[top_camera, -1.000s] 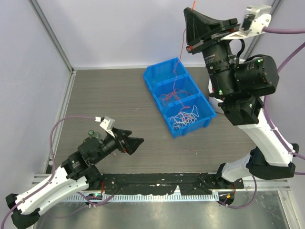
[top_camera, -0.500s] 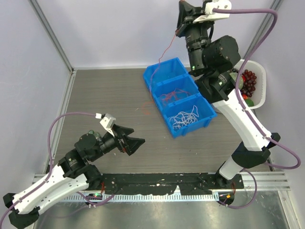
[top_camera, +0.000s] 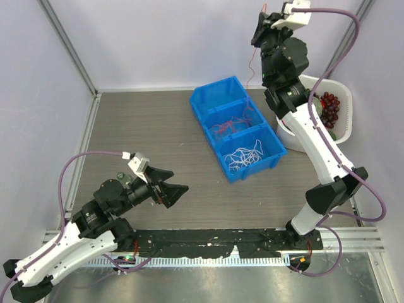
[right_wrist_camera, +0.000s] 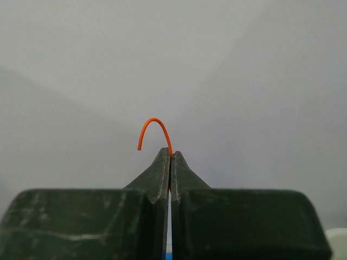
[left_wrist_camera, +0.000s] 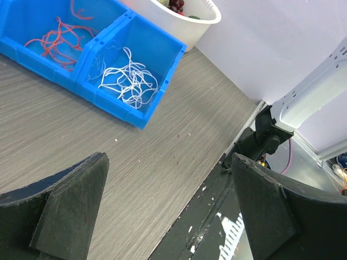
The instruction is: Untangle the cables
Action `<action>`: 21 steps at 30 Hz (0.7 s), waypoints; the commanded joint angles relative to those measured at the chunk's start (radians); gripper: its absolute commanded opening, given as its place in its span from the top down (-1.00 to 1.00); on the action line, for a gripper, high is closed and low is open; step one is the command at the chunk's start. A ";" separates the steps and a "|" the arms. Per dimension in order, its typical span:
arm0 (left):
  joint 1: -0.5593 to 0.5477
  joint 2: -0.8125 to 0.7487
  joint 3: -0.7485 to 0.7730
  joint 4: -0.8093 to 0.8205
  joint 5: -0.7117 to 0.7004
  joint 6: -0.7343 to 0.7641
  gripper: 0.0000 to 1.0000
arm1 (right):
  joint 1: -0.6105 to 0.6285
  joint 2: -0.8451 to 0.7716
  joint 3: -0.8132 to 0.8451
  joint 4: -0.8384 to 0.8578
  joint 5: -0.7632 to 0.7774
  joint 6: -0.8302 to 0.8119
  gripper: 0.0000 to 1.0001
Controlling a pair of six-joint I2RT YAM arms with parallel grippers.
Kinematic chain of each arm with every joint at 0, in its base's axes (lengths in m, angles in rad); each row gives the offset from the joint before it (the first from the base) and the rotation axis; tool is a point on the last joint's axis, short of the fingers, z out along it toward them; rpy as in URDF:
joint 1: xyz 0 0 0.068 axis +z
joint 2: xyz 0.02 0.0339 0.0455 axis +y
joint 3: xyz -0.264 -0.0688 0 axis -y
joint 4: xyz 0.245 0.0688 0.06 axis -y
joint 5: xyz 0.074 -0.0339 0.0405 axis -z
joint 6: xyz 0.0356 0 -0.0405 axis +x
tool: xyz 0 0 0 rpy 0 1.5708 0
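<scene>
My right gripper (top_camera: pixel 258 28) is raised high over the far right of the table, shut on an orange-red cable (top_camera: pixel 250 63). The cable hangs as a thin thread down to the blue bin (top_camera: pixel 201 108). In the right wrist view its short end (right_wrist_camera: pixel 154 122) curls out above the shut fingertips (right_wrist_camera: pixel 162 162). More red cables (top_camera: pixel 227 127) lie tangled in the bin's middle compartment. White cables (top_camera: pixel 243 155) lie curled in the near one. My left gripper (top_camera: pixel 173 192) hovers open near the table's front left, with nothing between its fingers (left_wrist_camera: pixel 70 200). The left wrist view shows the white cables (left_wrist_camera: pixel 130 81) and red cables (left_wrist_camera: pixel 57 40) in the bin.
A white basket (top_camera: pixel 344 95) holding dark grapes stands right of the bin, behind the right arm; its rim (left_wrist_camera: pixel 209 13) shows in the left wrist view. A black rail (top_camera: pixel 208 240) runs along the near table edge. Grey walls close in the left, back and right sides.
The right arm has swung back and down, still holding the orange-red cable. The left arm shifted slightly, still open.
</scene>
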 commanded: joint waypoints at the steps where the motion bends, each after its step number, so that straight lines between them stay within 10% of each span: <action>1: 0.003 -0.014 0.040 -0.006 -0.008 0.021 -0.99 | -0.011 -0.034 -0.107 0.080 -0.018 0.053 0.99; 21: 0.003 0.017 0.049 -0.001 -0.004 -0.022 -0.99 | -0.046 -0.220 -0.928 0.100 -0.102 0.361 0.99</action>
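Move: My right hand holds the orange-red cable high up. The box's middle compartment, where the rest of that cable lies, is almost straight below, some 57 cm down, about 2 cm back and 4 cm left. From my right hand, the far compartment is roughly 11 cm ahead and 9 cm left, the white cable 16 cm back and 1 cm right, and the fruit basket 2 cm back and 23 cm right. From my left hand, the middle compartment lies about 30 cm ahead, 19 cm right. Keeping the orange-red cable pinched in my shut right fingers, I lower it quickly, about 27 cm, towards the box's middle compartment. I bow slightly forward at first, then ease back over, while my wrist tips down some 25 degrees so that the fingers, which pointed up and forward, end about level. ##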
